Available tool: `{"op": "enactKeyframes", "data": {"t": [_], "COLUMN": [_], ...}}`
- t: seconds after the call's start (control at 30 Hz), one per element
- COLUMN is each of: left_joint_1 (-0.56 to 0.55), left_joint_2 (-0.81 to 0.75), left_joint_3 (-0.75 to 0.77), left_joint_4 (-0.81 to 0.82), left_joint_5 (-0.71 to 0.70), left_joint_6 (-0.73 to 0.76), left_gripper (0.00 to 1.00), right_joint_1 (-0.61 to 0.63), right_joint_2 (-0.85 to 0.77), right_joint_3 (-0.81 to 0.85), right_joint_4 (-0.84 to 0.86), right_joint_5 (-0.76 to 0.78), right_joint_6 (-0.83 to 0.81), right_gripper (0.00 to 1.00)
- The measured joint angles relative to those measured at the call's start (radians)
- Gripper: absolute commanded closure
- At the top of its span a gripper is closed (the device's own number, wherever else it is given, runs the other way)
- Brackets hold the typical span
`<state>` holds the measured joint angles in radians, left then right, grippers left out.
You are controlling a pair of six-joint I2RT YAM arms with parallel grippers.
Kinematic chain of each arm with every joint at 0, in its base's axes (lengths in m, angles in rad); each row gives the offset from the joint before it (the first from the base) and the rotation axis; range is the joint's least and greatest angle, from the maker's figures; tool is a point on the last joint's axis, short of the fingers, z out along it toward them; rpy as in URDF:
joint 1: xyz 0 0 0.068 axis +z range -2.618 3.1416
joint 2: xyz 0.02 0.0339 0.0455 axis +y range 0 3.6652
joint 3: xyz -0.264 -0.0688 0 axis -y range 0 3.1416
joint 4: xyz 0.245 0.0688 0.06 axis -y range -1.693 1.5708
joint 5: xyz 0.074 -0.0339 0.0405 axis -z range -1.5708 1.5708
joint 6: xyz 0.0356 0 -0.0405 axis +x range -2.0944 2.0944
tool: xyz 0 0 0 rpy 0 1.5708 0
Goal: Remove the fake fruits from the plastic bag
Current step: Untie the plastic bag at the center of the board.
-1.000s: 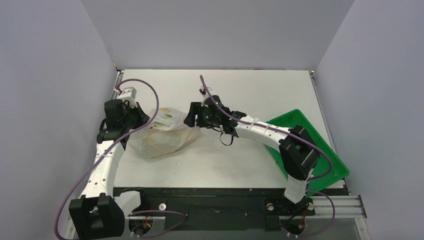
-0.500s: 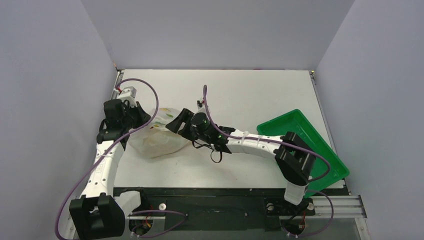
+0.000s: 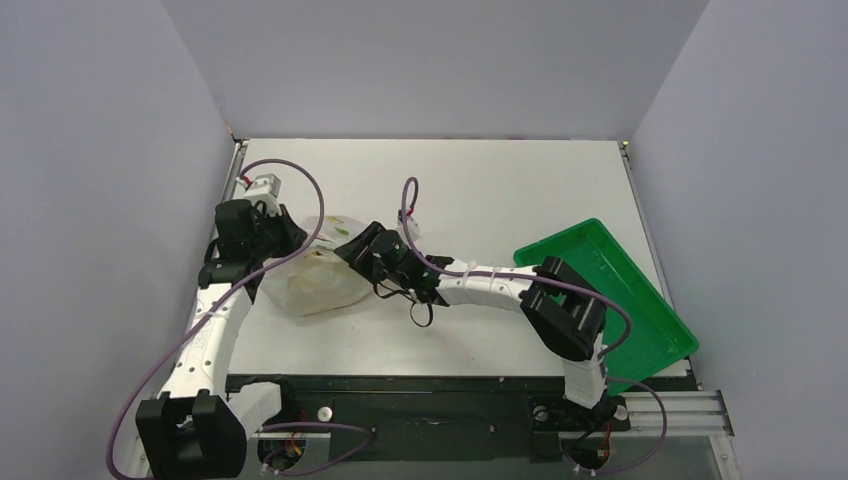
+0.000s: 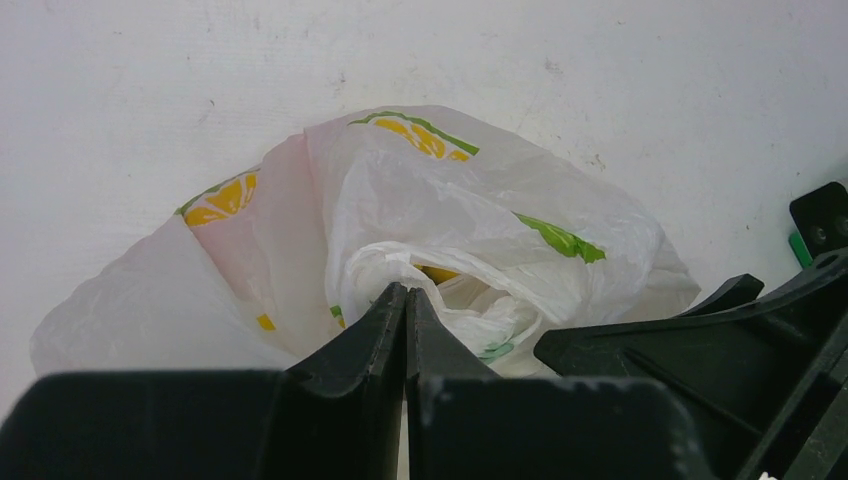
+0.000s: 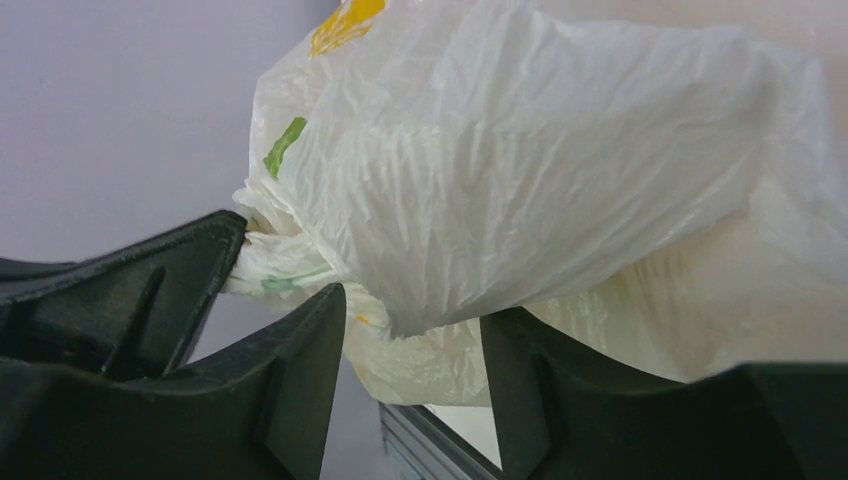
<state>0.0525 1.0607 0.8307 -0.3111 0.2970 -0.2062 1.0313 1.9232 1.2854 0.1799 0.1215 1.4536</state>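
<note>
The plastic bag [image 3: 312,280] is white, thin and crinkly, with yellow and green prints, and lies left of the table's centre. My left gripper [image 3: 283,240] is shut on a bunched edge at the mouth of the plastic bag [image 4: 450,200]; its fingertips [image 4: 405,298] meet there. My right gripper [image 3: 352,254] is at the bag's right side. In the right wrist view its jaws stand apart with a loose fold of the plastic bag [image 5: 520,170] hanging between the fingers [image 5: 310,335]. The fake fruits are hidden inside; only a yellow patch [image 4: 437,272] shows at the mouth.
A green rectangular tray [image 3: 645,305] sits at the right, partly over the table's near edge. Grey walls enclose the table on three sides. The right arm stretches across the middle of the table toward the bag.
My right arm has swung left and lowered, bringing its gripper from beside the bag onto its right side. The left gripper has shifted a little with the bag's edge, and the bag is more bunched.
</note>
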Motion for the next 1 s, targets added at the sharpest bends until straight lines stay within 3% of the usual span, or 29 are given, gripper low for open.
{"op": "enactKeyframes", "data": {"t": [0.13, 0.17, 0.23, 0.43, 0.6, 0.87, 1.0], "left_joint_1": [-0.020, -0.023, -0.026, -0.027, -0.028, -0.032, -0.032], "left_joint_2": [-0.009, -0.012, -0.018, -0.051, -0.071, -0.071, -0.069], "left_joint_3": [-0.007, -0.007, -0.007, -0.008, -0.008, -0.011, -0.013], "left_joint_4": [0.000, 0.000, 0.000, -0.008, -0.010, -0.014, -0.014], "left_joint_5": [-0.025, -0.032, -0.049, -0.148, -0.226, -0.280, -0.297], "left_joint_6": [0.000, 0.000, 0.000, -0.002, -0.018, -0.029, -0.041], "left_gripper": [1.00, 1.00, 1.00, 1.00, 1.00, 1.00, 1.00], "right_joint_1": [0.001, 0.001, 0.001, -0.042, -0.159, -0.316, -0.352], "right_joint_2": [0.012, 0.015, 0.019, 0.016, 0.014, 0.045, 0.101], "right_joint_3": [0.006, 0.007, 0.008, -0.034, -0.138, -0.159, -0.158], "right_joint_4": [0.003, 0.003, 0.003, 0.117, 0.339, 0.717, 0.778], "right_joint_5": [0.018, 0.021, 0.023, -0.086, -0.327, -0.705, -0.819], "right_joint_6": [0.040, 0.045, 0.050, 0.002, -0.029, 0.015, 0.035], "right_gripper": [0.82, 0.92, 1.00, 1.00, 1.00, 1.00, 1.00]}}
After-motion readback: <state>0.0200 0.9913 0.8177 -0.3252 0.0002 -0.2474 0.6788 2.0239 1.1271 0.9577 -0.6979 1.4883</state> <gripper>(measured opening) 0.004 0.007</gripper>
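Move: The bag's gathered fold lies between the right hand's open fingers, about 1 cm to their left and level with them. From that hand the shut left fingertips are some 7 cm left and 2 cm ahead, and the bulging bag body about 5 cm left, 5 cm back and 7 cm below. From the left hand the fold is roughly 6 cm right, 1 cm back and 2 cm lower. Right fingers pinch the bag's fold and pull about 6 cm right, up and forward; left hand draws left. ##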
